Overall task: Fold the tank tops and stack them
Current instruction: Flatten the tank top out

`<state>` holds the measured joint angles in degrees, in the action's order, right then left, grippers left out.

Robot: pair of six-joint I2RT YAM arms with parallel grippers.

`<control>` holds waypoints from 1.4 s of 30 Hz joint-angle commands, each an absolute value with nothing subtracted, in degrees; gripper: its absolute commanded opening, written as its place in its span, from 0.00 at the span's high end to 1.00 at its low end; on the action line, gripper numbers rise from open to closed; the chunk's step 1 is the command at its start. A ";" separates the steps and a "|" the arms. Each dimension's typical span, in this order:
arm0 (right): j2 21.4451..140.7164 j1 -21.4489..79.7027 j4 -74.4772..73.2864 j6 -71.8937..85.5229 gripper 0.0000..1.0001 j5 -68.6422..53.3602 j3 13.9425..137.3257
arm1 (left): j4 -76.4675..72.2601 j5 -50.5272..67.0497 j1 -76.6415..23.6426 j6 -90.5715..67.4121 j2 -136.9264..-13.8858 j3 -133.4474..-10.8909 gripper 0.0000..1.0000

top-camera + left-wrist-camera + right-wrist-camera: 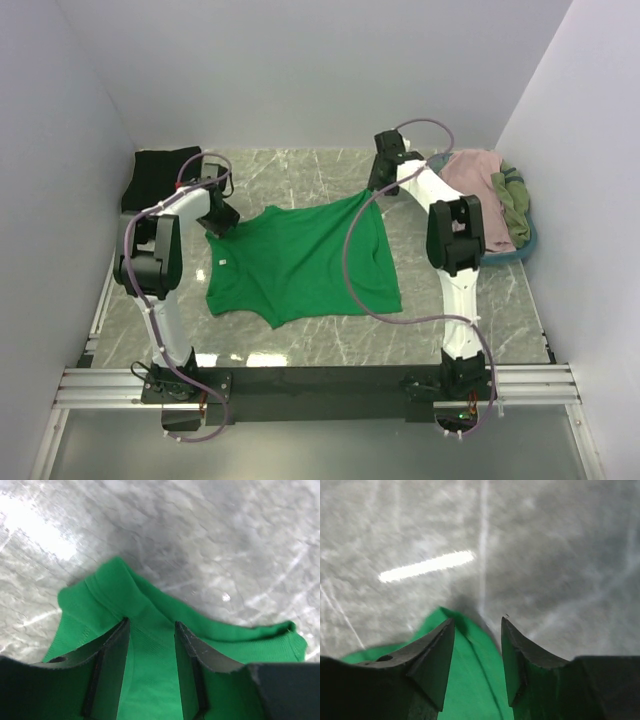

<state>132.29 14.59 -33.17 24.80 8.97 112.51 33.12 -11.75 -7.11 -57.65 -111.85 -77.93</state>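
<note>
A bright green tank top (pixel 300 262) lies spread flat in the middle of the marble table (pixel 330 170). My left gripper (pixel 222 225) stands at its far left strap. In the left wrist view that gripper (pixel 151 622) is open, its jaws apart over the green cloth (pixel 105 587). My right gripper (pixel 381 182) is at the top's far right corner. In the right wrist view this gripper (pixel 478 620) is open too, with the green corner (pixel 470 680) lying loose between its jaws. A black tank top (pixel 160 172) sits folded at the far left.
At the right edge stands a teal basket (pixel 522 248) holding a dusty pink top (pixel 478 185) and an olive top (pixel 513 200). White walls close in the table on the left, back and right. Purple cables loop off both arms.
</note>
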 commanded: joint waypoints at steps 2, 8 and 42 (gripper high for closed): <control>119.99 13.98 -30.33 24.78 0.50 11.78 102.70 | 32.43 -10.28 -6.33 -55.99 -113.55 -80.77 0.53; 103.03 14.50 -24.09 26.10 0.52 8.09 78.51 | 31.99 -9.40 -5.80 -55.81 -116.10 -81.82 0.53; 93.96 26.80 -23.97 26.98 1.00 19.85 60.82 | 31.82 -8.79 -2.99 -55.28 -115.93 -81.12 0.54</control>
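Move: The spot on the tank top's right side edge that I want is about 20 cm back from my right hand, 2 cm to its left and 3 cm lower. The far-right corner I've just let go lies right under that hand, the near-right corner some 37 cm back and 7 cm right. My left fingers already rest on the far-left corner. From them, the white label is about 10 cm back and 2 cm left, the black cloth some 15 cm ahead and 20 cm left. I take my right hand off the far-right corner and arc it back about 20 cm along the tank top's right side, rising some 4 cm and then sinking onto the cloth with fingers open. There I shut them, pinching the fabric just inside the edge, and begin to draw it right. Meanwhile my left hand, fingers still apart on the cloth, drags the far-left corner 2 cm forward, then 1 cm left. ##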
